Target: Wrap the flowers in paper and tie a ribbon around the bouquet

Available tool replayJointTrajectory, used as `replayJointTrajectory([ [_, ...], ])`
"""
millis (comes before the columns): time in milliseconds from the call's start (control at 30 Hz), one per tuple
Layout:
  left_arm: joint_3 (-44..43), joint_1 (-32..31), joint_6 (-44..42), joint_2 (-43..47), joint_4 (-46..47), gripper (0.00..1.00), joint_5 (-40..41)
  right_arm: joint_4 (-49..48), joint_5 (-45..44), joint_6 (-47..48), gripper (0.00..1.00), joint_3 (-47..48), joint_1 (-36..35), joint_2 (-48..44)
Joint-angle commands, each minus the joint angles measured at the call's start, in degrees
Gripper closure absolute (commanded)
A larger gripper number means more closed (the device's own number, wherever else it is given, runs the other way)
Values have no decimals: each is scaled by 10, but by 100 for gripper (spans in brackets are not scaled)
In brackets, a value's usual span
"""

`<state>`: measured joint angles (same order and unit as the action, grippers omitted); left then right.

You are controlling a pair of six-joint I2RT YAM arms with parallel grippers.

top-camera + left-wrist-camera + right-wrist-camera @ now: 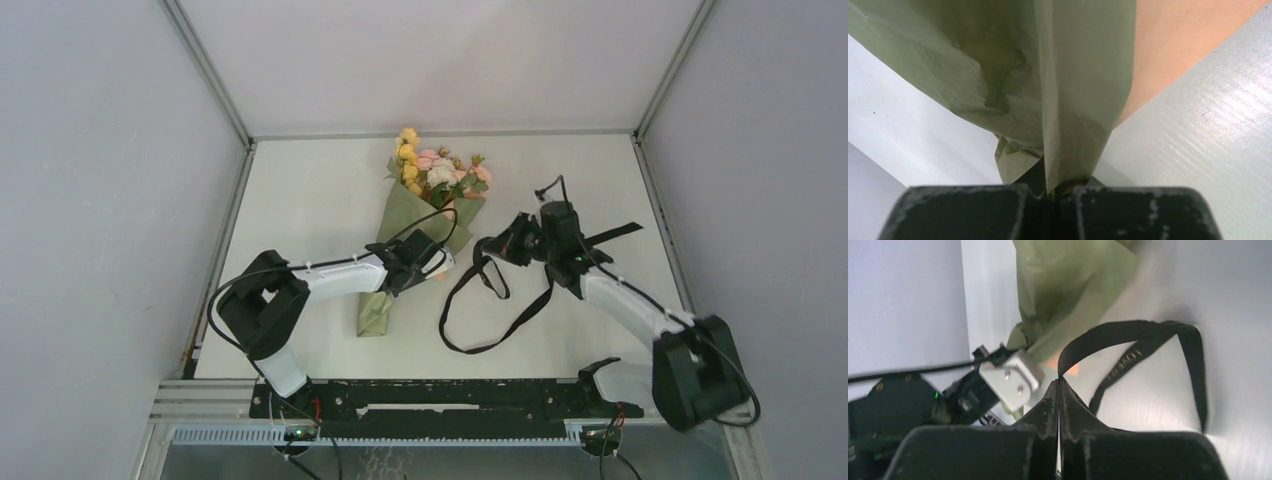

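Note:
The bouquet lies on the white table: yellow, pink and cream flowers (pixel 432 170) stick out of the wide far end of an olive-green paper (pixel 410 215) cone. My left gripper (pixel 432 264) is shut on a fold of the paper (pixel 1073 75) at the cone's right edge, pinched between its jaws (pixel 1055 190). The peach reverse side (pixel 1178 40) shows beside the fold. The black ribbon (pixel 521 322) loops over the table right of the cone. My right gripper (pixel 488 250) is shut on the ribbon (pixel 1138 330) at its fingertips (pixel 1059 385), close to the left gripper.
The table (pixel 300 200) is enclosed by grey walls at the left, right and back. One ribbon end (pixel 615 232) trails to the right behind the right wrist. The left arm's wrist (pixel 1008 374) sits just left of the right fingers.

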<state>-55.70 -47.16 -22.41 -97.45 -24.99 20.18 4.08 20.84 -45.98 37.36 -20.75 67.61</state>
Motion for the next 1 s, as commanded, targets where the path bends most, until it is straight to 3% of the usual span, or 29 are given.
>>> replayJointTrajectory([
  [0, -33, 24, 10, 37, -36, 100, -24, -139, 17, -45, 100, 43, -13, 116],
  [100, -40, 51, 4, 52, -43, 100, -64, -205, 22, -87, 100, 45, -29, 184],
  [233, -58, 86, -4, 63, -52, 100, -98, -246, 63, -102, 100, 92, -109, 276],
  [533, -66, 120, -6, 73, -65, 100, -133, -435, 104, -250, 100, 68, -243, 389],
  [567, -65, 121, -5, 72, -65, 100, -134, -440, 112, -258, 95, 68, -248, 399],
  [633, -64, 121, -5, 75, -67, 100, -136, -434, 109, -259, 72, 54, -246, 391],
  [733, -59, 122, -5, 79, -69, 100, -139, -375, 75, -226, 47, 35, -228, 340],
  [800, -58, 121, -4, 81, -69, 100, -141, -327, 62, -201, 40, 34, -215, 302],
  [967, -57, 121, 4, 79, -69, 100, -156, -286, 11, -229, 37, 7, -169, 243],
])
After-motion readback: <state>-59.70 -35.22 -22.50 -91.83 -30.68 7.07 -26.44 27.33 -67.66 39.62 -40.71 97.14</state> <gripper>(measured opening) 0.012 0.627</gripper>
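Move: Some 17 cm to the left of the right hand, about 6 cm nearer the base and 10 cm lower, is the bouquet's gathered neck, which the left hand already pinches. The flower heads are about 19 cm ahead and 7 cm left of the right hand, and the wrapping's lower end is 13 cm back and 20 cm left. From the left hand, the ribbon in the right fingers is roughly 17 cm right, 6 cm ahead and 10 cm up. Lifting the bouquet about 3.5 cm, with a small shift forward and left, the left hand keeps its pinch and dips its left side some 10 degrees. The right hand, still gripping the ribbon, reaches slightly forward, then sweeps about 19 cm left while sinking and drawing back, passing the ribbon under the neck; there its fingers open and it starts back right, forward and up. ##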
